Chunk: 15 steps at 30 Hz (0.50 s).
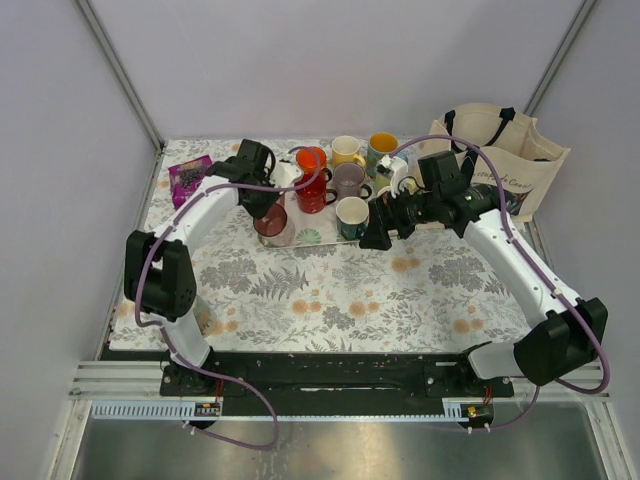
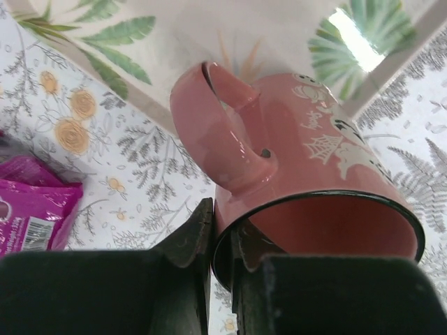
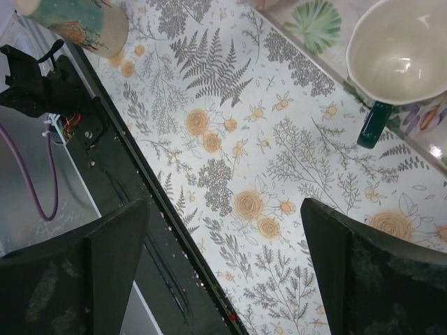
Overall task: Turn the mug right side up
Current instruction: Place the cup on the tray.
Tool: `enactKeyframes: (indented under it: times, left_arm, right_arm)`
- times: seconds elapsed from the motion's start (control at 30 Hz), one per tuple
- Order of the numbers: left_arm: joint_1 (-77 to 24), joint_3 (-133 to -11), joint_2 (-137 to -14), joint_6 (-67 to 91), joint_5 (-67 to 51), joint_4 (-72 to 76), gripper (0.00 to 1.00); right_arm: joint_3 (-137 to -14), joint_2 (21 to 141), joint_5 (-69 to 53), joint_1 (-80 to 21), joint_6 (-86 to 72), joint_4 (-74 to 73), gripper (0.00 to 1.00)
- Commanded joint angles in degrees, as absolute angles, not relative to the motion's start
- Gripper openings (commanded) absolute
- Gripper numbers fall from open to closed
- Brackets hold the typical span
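The mug (image 2: pixel 300 160) is salmon pink with white prints and a dark rim, and its handle (image 2: pixel 216 118) shows at the upper left of the left wrist view. My left gripper (image 2: pixel 222 227) is shut on its rim, one finger outside the wall and one inside. The mug (image 1: pixel 272 222) hangs tilted at the left edge of the tray (image 1: pixel 312 238), its mouth facing the wrist camera. Whether it touches the tray I cannot tell. My right gripper (image 1: pixel 378 235) (image 3: pixel 223 230) stands wide open over the floral cloth, with nothing between its fingers.
Several mugs stand on the tray: a red one (image 1: pixel 313 190), a mauve one (image 1: pixel 349 178), a yellow one (image 1: pixel 346 150) and a cream-lined green one (image 1: pixel 352 215) (image 3: pixel 394 49). A purple packet (image 1: pixel 188 177) (image 2: pixel 35 206) lies at the far left. A tote bag (image 1: pixel 505 160) stands at the back right.
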<state>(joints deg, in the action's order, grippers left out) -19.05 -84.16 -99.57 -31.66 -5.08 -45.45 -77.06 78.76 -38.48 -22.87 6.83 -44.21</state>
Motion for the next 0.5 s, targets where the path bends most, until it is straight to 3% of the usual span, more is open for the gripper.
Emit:
enactKeyframes:
  times: [0.0,0.23,0.3,0.37,0.47]
  left_arm:
    - [-17.41,-92.01,-102.65,-30.33,-5.36,-45.52,0.0]
    - [-16.96,-100.18,-110.91,-28.74,-5.97,-50.97,0.0]
    - [-16.96,-101.77,-112.41,-28.04,-6.33,-52.03,0.11]
    - [-16.96,-101.87,-112.94,-27.25,-5.89,-52.12,0.3]
    - [-16.96,-101.08,-111.36,-24.27,-2.91,-50.36,0.47]
  right_arm:
    - [-75.06,76.55,-38.5,-23.12,6.86,-41.93,0.99]
    - [-73.3,76.64,-38.23,-23.12,5.98,-40.78,0.99]
    - [-72.86,76.64,-38.5,-23.12,5.45,-40.43,0.99]
    - [-72.51,76.47,-38.5,-23.2,5.19,-40.17,1.0]
    - [-71.72,76.2,-38.41,-23.12,5.01,-39.99,1.0]
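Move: The left gripper still holds the pink mug by the far-left part of its rim, opening up. The mug's place is the empty near-left corner of the tray, its spot about 2 cm ahead, 4 cm right and 10 cm below. The red mug stands roughly 8 cm ahead and 13 cm right, the teal-handled mug 1 cm ahead and 22 cm right. From the right hand the spot lies some 21 cm left, 3 cm ahead and 21 cm down. Carry the pink mug on with the left gripper, about 4 cm forward over the tray's near-left corner, sinking some 2 cm in the second half to set it down. Then ease to a stop and open the fingers, one inside the rim and one outside, to let go of it. Meanwhile let the open, empty right gripper sink about 2.5 cm. ##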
